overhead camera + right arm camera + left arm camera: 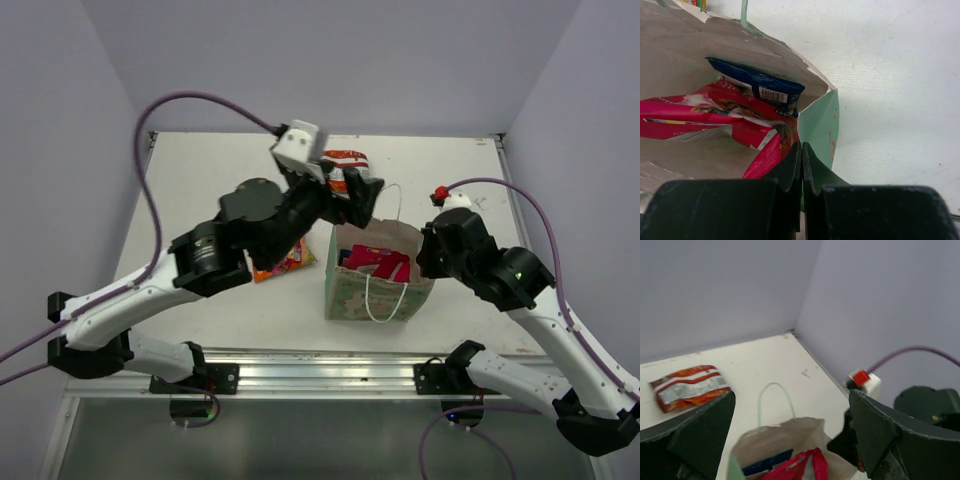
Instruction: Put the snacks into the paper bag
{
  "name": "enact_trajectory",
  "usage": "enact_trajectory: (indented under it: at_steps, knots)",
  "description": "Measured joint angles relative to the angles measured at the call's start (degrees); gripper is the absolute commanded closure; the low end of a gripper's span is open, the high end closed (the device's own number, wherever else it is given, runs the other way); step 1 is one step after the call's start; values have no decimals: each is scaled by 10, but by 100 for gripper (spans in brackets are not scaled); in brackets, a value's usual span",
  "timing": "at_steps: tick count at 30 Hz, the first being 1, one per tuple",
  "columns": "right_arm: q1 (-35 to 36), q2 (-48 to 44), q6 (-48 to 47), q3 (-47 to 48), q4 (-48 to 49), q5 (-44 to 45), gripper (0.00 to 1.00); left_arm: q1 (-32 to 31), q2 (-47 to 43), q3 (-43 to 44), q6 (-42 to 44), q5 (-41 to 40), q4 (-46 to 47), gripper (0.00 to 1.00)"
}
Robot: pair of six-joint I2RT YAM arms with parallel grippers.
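Observation:
The pale-green paper bag (348,293) stands upright mid-table, with the pink packet (385,262) and the blue packet (757,82) inside. My right gripper (801,147) is shut on the bag's right wall (822,122) at the rim. In the top view it (427,255) sits against that side. My left gripper (790,395) is open and empty, hovering above the bag's far rim (785,432). It also shows in the top view (352,198). The red-white-brown packet (690,387) lies on the table behind it. The orange-yellow packet (290,262) lies left of the bag, partly under my left arm.
Lilac walls close the table on three sides. The table's front edge rail (815,360) runs close in front of the bag. My right arm's wrist with its red-and-white plug (863,381) stands just right of the bag.

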Motion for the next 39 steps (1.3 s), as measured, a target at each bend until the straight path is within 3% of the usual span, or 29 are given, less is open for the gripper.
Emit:
enact_trajectory:
  at_steps: [5,8,13,17,22,29,34,35,36,37,39]
  knots:
    - [0,4,2,0,0,0,100,17,-129,-74,70,-196,53,0]
    - [0,13,2,0,3,-1,100,120,-160,-85,50,-231,0,0]
    - [0,30,2,0,12,-4,100,307,-120,-221,-8,-108,-40,0]
    - [0,29,2,0,15,-5,100,380,-20,-351,-37,23,-58,0]
    - [0,29,2,-1,16,-5,100,402,25,-417,-49,110,-58,0]
    - [0,29,2,-3,19,-9,100,403,81,-466,-52,201,62,0]
    - [0,29,2,-3,20,-10,100,403,134,-487,-51,224,96,1]
    - [0,29,2,-3,20,-12,100,403,139,-487,-50,226,107,6]
    - [0,29,2,-3,20,-14,100,403,141,-487,-48,228,117,19]
    - [0,29,2,-3,20,-14,100,403,143,-487,-48,230,124,44]
    - [0,29,2,-3,20,-16,100,403,146,-487,-49,233,137,74]
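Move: Nearly beneath the left hand, some 36 cm down, is the paper bag, its middle only about 1 cm ahead and 2 cm right. The orange candy pack lies about 12 cm ahead of the left hand, 18 cm left and 45 cm below; the red chips pack is about 21 cm farther out than the candy and 12 cm to its right. From the right hand the candy is roughly 13 cm ahead, 25 cm left and 23 cm lower. Swinging away from over the bag, the open left hand sweeps some 22 cm left and about 12 cm forward, turning counter-clockwise, then plunges about 45 cm onto the candy pack, tipping down some 40 degrees and easing 4 cm back right. Its fingers then begin closing and pinch the pack's middle. The right hand, still shut at the bag's right rim, nudges it about a centimetre forward and left. ##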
